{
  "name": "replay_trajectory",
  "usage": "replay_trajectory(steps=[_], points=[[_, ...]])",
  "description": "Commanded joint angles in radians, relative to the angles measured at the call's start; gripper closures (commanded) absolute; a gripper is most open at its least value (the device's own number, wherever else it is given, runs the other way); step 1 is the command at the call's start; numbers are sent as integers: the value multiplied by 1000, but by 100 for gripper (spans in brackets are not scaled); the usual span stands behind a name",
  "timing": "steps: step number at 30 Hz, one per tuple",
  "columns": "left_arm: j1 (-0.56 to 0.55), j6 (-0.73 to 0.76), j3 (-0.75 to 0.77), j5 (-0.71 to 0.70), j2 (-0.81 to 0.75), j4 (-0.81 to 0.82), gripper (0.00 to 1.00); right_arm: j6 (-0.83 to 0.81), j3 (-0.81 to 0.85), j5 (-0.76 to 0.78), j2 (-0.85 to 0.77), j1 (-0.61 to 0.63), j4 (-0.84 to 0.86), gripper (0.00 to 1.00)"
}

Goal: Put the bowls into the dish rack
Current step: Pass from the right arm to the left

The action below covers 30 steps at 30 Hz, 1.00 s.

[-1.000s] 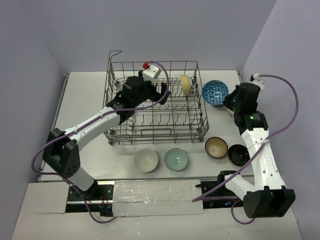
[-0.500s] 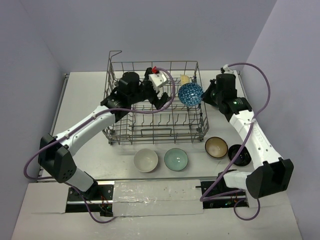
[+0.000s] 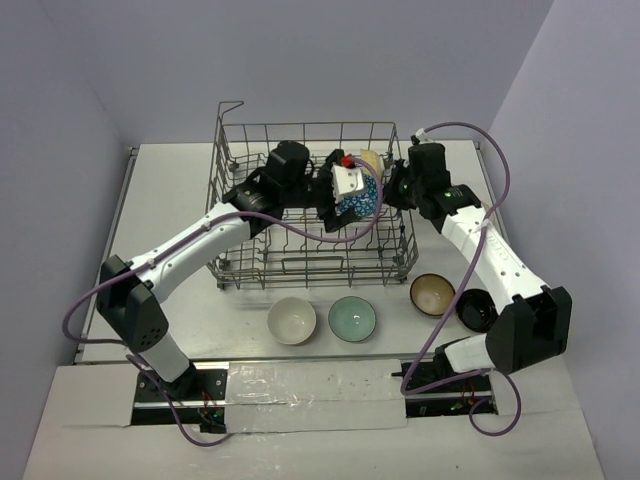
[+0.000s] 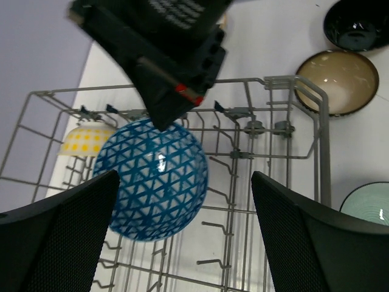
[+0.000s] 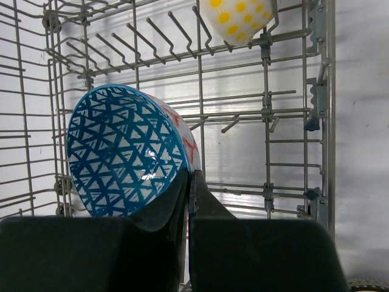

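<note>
My right gripper [image 5: 189, 182] is shut on the rim of a blue-patterned bowl [image 5: 121, 161], which hangs tilted over the tines at the right end of the dish rack [image 3: 300, 268]. The left wrist view shows that bowl [image 4: 152, 179] from above, pinched by the right gripper [image 4: 171, 115]. My left gripper [image 4: 182, 243] hangs open just above it, with the bowl nearer its left finger [image 4: 61, 237] and not touching it. A cream bowl with yellow dots [image 5: 240, 18] leans on tines in the rack's far right corner.
On the table in front of the rack stand a white bowl [image 3: 292, 320], a pale green bowl [image 3: 353, 319], a tan bowl [image 3: 433, 294] and a black bowl [image 3: 477, 309]. The rack's tall wire sides [image 4: 292, 82] stand lower than both grippers. Grey walls close in the table.
My right arm has carried the blue-patterned bowl from the table right of the rack in over the rack's right end. My left gripper has moved right toward it, staying open.
</note>
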Motion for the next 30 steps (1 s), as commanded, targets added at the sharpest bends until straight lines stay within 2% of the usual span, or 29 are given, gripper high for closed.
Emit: replay_trajectory(steps=[1,5,13,20,24,30], points=[[-26,85,73,53,40,-98,5,-9,84,-39,1,6,90,100],[-43,124,143,55,107,-182,7,-20,91,-47,7,7,87,100],[-57,145,157,-22,167,-219,11,-31,136,-70,-1,9,54,100],[-59,142,124,-88,173,-178,18,-37,144,-62,-21,9,38,100],[-66,127,98,-153,166,-126,25,-43,141,-61,-24,9,34,100],[-76,122,24,-212,137,-21,31,-48,131,-71,-30,9,34,100]])
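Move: The blue bowl, hanging by its right rim from the shut right fingers, has its middle about 6 cm ahead of the open left hand, 6 cm to its right and 8 cm below. From the left hand, the yellow-dotted bowl in the rack lies some 16 cm ahead, 9 cm right and 20 cm down; the green bowl 19 cm back, 3 cm right and 26 cm down. From the right hand, the left gripper waiting to take the bowl is 12 cm left, 5 cm back and 6 cm higher; the blue bowl's middle is 6 cm left, 1 cm ahead and 2 cm below. The blue bowl stays pinched by its rim in the right fingers, which lift it about 2.5 cm and then hold. Down towards its near rim comes the left hand, sinking some 9 cm, edging right and slightly back before easing forward, its fingers tipping about 15 degrees further down and starting to close from wide open, the rim lining up between them; contact can't be made out. ##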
